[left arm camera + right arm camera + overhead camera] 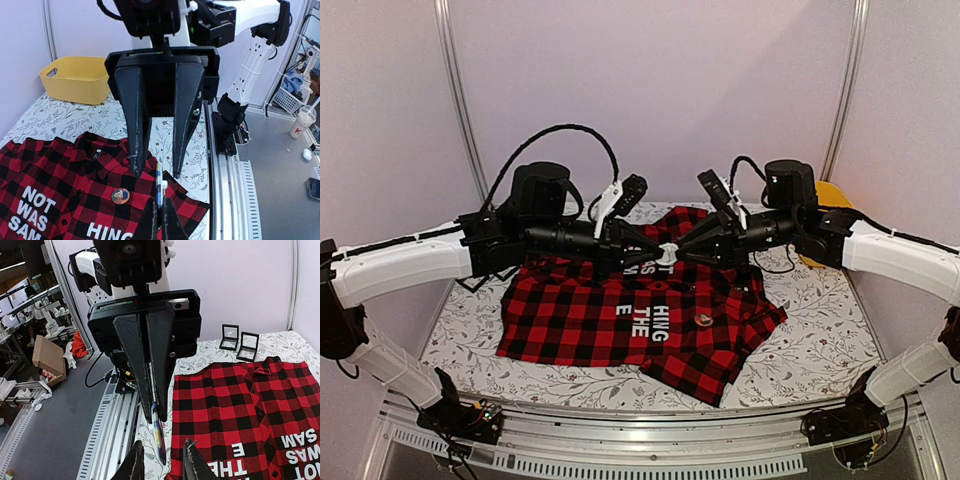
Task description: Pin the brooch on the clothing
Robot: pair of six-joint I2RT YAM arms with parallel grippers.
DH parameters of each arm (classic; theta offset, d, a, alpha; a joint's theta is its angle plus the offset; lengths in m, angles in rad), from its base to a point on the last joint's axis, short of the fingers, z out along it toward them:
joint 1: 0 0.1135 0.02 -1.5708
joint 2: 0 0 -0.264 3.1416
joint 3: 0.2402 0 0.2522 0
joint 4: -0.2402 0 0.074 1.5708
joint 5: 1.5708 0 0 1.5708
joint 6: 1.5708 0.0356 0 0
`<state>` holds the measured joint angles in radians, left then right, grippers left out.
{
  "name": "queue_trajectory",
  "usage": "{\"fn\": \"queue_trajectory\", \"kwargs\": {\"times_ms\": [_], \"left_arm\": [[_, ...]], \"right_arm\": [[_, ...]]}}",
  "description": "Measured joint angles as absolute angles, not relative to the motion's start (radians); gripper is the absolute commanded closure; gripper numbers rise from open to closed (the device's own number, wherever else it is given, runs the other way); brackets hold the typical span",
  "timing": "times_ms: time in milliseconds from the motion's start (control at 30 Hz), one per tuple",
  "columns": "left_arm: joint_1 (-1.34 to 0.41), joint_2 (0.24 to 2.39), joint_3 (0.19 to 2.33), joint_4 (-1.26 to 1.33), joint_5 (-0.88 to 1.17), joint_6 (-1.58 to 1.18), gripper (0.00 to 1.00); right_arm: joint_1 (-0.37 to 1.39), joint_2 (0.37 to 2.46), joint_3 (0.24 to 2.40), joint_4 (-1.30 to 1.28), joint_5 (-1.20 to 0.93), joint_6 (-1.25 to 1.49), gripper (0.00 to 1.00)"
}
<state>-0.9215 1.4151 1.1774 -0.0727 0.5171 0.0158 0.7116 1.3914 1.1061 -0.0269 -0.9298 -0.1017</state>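
The clothing (620, 315) is a red-and-black checked shirt with white letters, lying flat on the table; it also shows in the left wrist view (60, 175) and the right wrist view (240, 405). My left gripper (160, 201) (650, 252) is shut on the brooch (160, 182), a thin disc seen edge-on and held in the air above the shirt. My right gripper (161, 442) (682, 252) faces it, jaws apart on either side of the brooch (159, 435) without touching it. A second round badge (120, 195) (703, 319) lies on the shirt.
A yellow basket (77, 80) (832, 200) stands at the table's back right. Two small black display boxes (239, 340) sit beyond the shirt's hem. The metal rail (640, 440) runs along the near edge, where the arm bases are bolted.
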Motion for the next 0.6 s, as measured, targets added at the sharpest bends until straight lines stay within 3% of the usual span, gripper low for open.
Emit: {"fn": "queue_trajectory", "kwargs": {"times_ms": [367, 500, 600], "left_arm": [[-0.923, 1.421, 1.179, -0.072, 0.517, 0.015, 1.00], [-0.923, 1.421, 1.179, -0.072, 0.516, 0.015, 1.00], [-0.923, 1.421, 1.179, -0.074, 0.511, 0.015, 1.00]], "right_arm": [[0.723, 1.405, 1.106, -0.001, -0.934, -0.087, 0.89], [0.725, 1.404, 1.106, -0.015, -0.929, -0.100, 1.00], [0.726, 1.404, 1.106, -0.025, -0.930, -0.110, 1.00]]}}
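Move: Between the two hands, edge-on to both, is the brooch that the left fingers still grip: about 2 cm to the left hand's right and 2 cm to the right hand's left, level with both. Another brooch, already on the clothing, lies about 3 cm ahead of the right hand, 7 cm to its right and some 30 cm below. The clothing's middle is roughly 10 cm ahead of that hand, 8 cm left and 30 cm below. Closing from about a quarter open to shut, the right fingers pinch the free side of the held brooch, one finger on its front and one on its back, while the right hand edges only about half a centimetre left, towards the left gripper. The left hand stays in place, fingers shut, and keeps its grip on the brooch, its wrist unturned. ##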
